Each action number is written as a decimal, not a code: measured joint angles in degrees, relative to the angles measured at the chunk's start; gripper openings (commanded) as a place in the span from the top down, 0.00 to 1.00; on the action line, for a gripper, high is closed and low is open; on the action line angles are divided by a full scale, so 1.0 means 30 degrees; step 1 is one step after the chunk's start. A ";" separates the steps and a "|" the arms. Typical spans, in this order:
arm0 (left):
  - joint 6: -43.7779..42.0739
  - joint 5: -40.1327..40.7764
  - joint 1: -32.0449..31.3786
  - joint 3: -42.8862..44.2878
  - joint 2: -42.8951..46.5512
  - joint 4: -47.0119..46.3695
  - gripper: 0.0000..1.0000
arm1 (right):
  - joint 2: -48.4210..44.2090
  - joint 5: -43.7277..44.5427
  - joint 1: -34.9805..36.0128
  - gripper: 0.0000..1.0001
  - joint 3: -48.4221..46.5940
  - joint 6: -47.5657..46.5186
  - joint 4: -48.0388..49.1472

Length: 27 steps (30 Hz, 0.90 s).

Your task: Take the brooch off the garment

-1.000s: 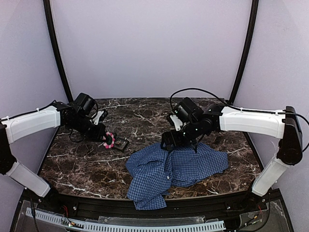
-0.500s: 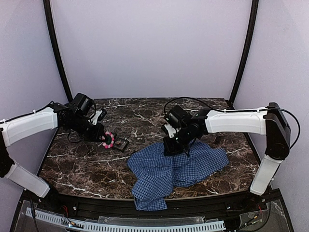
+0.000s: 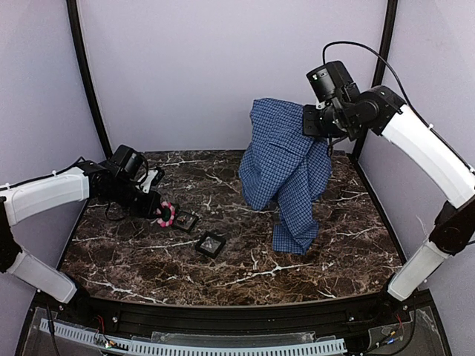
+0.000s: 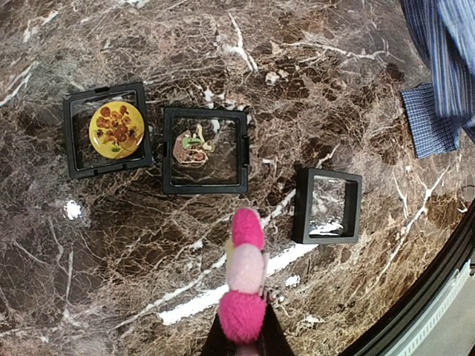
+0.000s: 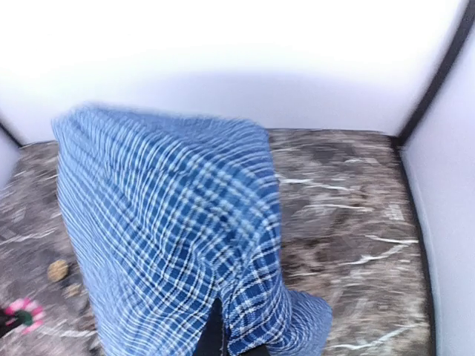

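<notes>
The garment (image 3: 286, 163), a blue checked shirt, hangs in the air at the back right, its lowest corner near the table. My right gripper (image 3: 310, 122) is shut on its top edge, and in the right wrist view the cloth (image 5: 171, 230) drapes over the dark fingers (image 5: 217, 341). The brooch (image 4: 246, 273), a ring of pink and pale pompoms, is clear of the shirt. My left gripper (image 4: 242, 340) is shut on it, low over the table at the left (image 3: 165, 215).
Three black square frames lie on the marble table (image 3: 297, 274). One holds a yellow flower badge (image 4: 116, 130), the middle one (image 4: 204, 150) a small brown badge, and the third frame (image 4: 329, 205) (image 3: 211, 243) has nothing in it. The black front rail (image 4: 438, 297) is near.
My right gripper closed on the shirt and raised it from the table, up toward the back right. That uncovered a black frame. The left arm with the brooch barely moved.
</notes>
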State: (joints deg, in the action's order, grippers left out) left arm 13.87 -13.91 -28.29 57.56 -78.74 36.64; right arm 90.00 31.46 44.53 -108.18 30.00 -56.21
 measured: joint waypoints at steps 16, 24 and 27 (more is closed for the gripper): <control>-0.1909 0.5654 -0.4481 0.3271 -0.3548 0.0896 0.98 | 0.0750 0.0976 -0.3424 0.49 0.9296 0.0685 0.4750; -0.2557 0.7388 -0.6448 0.4306 -0.5406 0.1472 0.97 | -0.0554 -0.1093 -0.3424 0.18 1.0724 0.1078 0.6266; -0.2725 0.7745 -0.7133 0.4867 -0.6237 0.1625 0.97 | -0.0590 -0.1734 -0.3424 0.12 1.1030 0.1231 0.6739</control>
State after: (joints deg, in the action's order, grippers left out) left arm 5.69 9.32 -49.69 72.16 -97.45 41.52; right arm 88.23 26.26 34.26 -75.09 33.69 -35.99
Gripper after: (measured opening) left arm 0.044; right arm 0.830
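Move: My left hand holds the flower brooch; the empty frame it is going to lies about 11 cm to its right, 3 cm ahead and 10 cm below. The second pin's frame is some 10 cm ahead and 4 cm right, the sunflower frame roughly 13 cm straight ahead. My right hand holds the garment high, about 31 cm above its resting patch, which lies 8 cm ahead and 3 cm right; the garment's tail is 2 cm left, 1 cm back. I swing the pinched garment steeply down, about 16 cm, and over to the right with my right hand, reaching slightly forward, then halt well above the table and spread the fingers wide to let the cloth go. My left hand keeps its pinch on the flower and carries it some 8 cm right and a little down towards the empty frame, turning the fingers from slanting rightward to point more steeply down. ##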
